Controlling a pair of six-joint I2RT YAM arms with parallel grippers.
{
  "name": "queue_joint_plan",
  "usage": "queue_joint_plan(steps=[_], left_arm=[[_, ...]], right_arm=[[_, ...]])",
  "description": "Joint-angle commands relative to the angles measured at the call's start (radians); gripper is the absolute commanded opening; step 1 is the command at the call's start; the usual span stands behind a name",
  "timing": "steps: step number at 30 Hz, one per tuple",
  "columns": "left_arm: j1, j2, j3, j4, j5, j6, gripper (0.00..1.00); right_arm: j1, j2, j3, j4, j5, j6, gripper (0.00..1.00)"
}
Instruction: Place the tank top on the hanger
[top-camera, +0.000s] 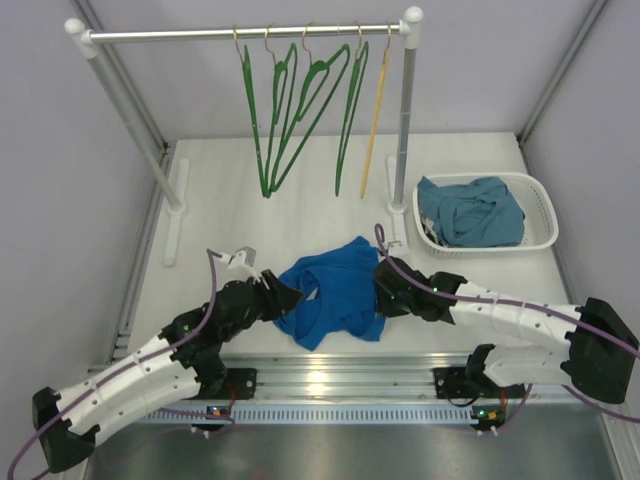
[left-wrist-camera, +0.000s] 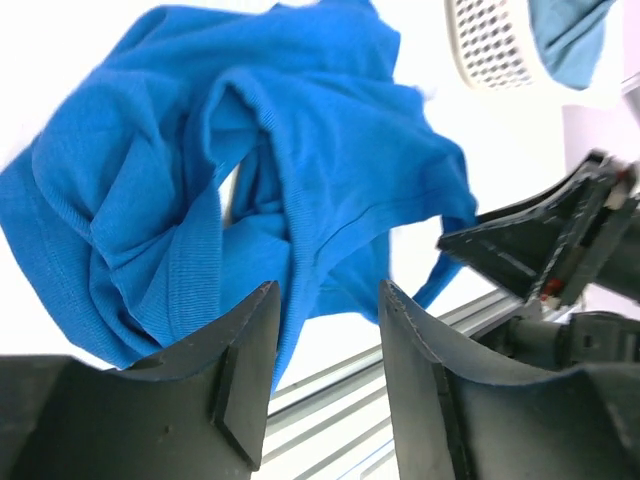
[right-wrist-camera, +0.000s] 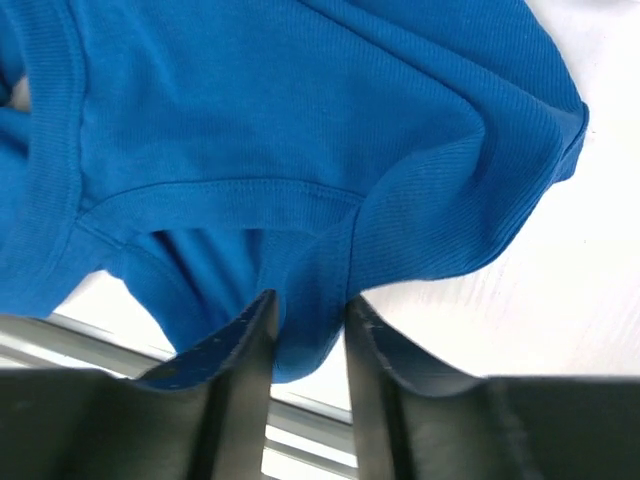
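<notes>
The royal-blue tank top (top-camera: 335, 290) lies crumpled on the white table between my two grippers. My left gripper (top-camera: 290, 295) is at its left edge. In the left wrist view that gripper (left-wrist-camera: 325, 290) stands open, and a hem of the tank top (left-wrist-camera: 300, 150) hangs just inside its left finger. My right gripper (top-camera: 380, 290) is at the cloth's right edge. Its jaws (right-wrist-camera: 308, 300) stand apart with a loose fold of the tank top (right-wrist-camera: 300, 120) drooping between them. Several green hangers (top-camera: 290, 120) hang on the rail (top-camera: 240, 33) at the back, far from both grippers.
A yellow hanger (top-camera: 375, 120) hangs at the right end of the rail. A white basket (top-camera: 545, 235) at the right holds a duller teal garment (top-camera: 470, 210). The rack's white posts stand at the back left and beside the basket. An aluminium rail runs along the near edge.
</notes>
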Motion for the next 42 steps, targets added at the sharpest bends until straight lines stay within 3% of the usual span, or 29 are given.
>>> queue_joint_plan(steps=[1,9,12,18,25,26,30,34,39,42], left_arm=[[-0.003,-0.032,0.09,-0.074,-0.04,0.027,0.5],[-0.003,-0.065,0.285,-0.22,-0.029,0.175,0.52],[-0.003,-0.083,0.369,-0.269,-0.022,0.238,0.53],[-0.003,-0.06,0.624,-0.312,-0.058,0.378,0.53],[-0.003,0.092,0.894,-0.223,-0.273,0.56,0.55],[-0.003,0.13,0.911,-0.201,-0.374,0.592,0.57],[-0.003,0.246,0.969,-0.044,-0.524,0.721,0.68],[0.0,0.41,1.075,0.059,-0.657,0.846,0.74],[0.133,0.618,1.335,-0.043,-0.53,0.832,0.75],[0.317,0.725,1.495,-0.198,-0.332,0.731,0.73]], right_arm=[[0.02,-0.06,0.025,0.018,0.021,0.024,0.35],[0.02,-0.16,0.02,-0.045,0.064,0.04,0.61],[0.02,-0.199,0.015,-0.072,0.077,0.047,0.66],[0.02,-0.283,0.008,-0.109,0.101,0.073,0.66],[0.02,-0.324,0.023,-0.151,0.12,0.07,0.66],[0.02,-0.328,0.025,-0.152,0.12,0.07,0.66],[0.02,-0.343,0.018,-0.158,0.118,0.073,0.66],[0.02,-0.355,0.022,-0.169,0.12,0.069,0.66],[0.02,-0.384,0.028,-0.194,0.129,0.066,0.66],[0.02,-0.401,0.031,-0.204,0.132,0.063,0.66]])
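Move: The left hand goes for the leftmost green hanger, whose middle hangs about 26 cm ahead of it, 7 cm to its left and some 33 cm higher; the second green hanger is about 5 cm right of that one, the third some 11 cm right of it. Below the left hand the tank top lies about 5 cm ahead and 7 cm to the right. From the right hand, the tank top's middle is roughly 10 cm left, 4 cm ahead and slightly below. The left hand rises away from the tank top by about 37 cm, at first almost straight up with a drift to the left, then swings forward some 16 cm towards the left end of the row of green hangers, its wrist tipping up and turning counter-clockwise until the fingers point level and straight ahead, opening wider on the way. Meanwhile the right hand opens, comes free of the tank top's strap and lifts about 6 cm while easing some 4 cm to the right, then lingers open beside the garment. ##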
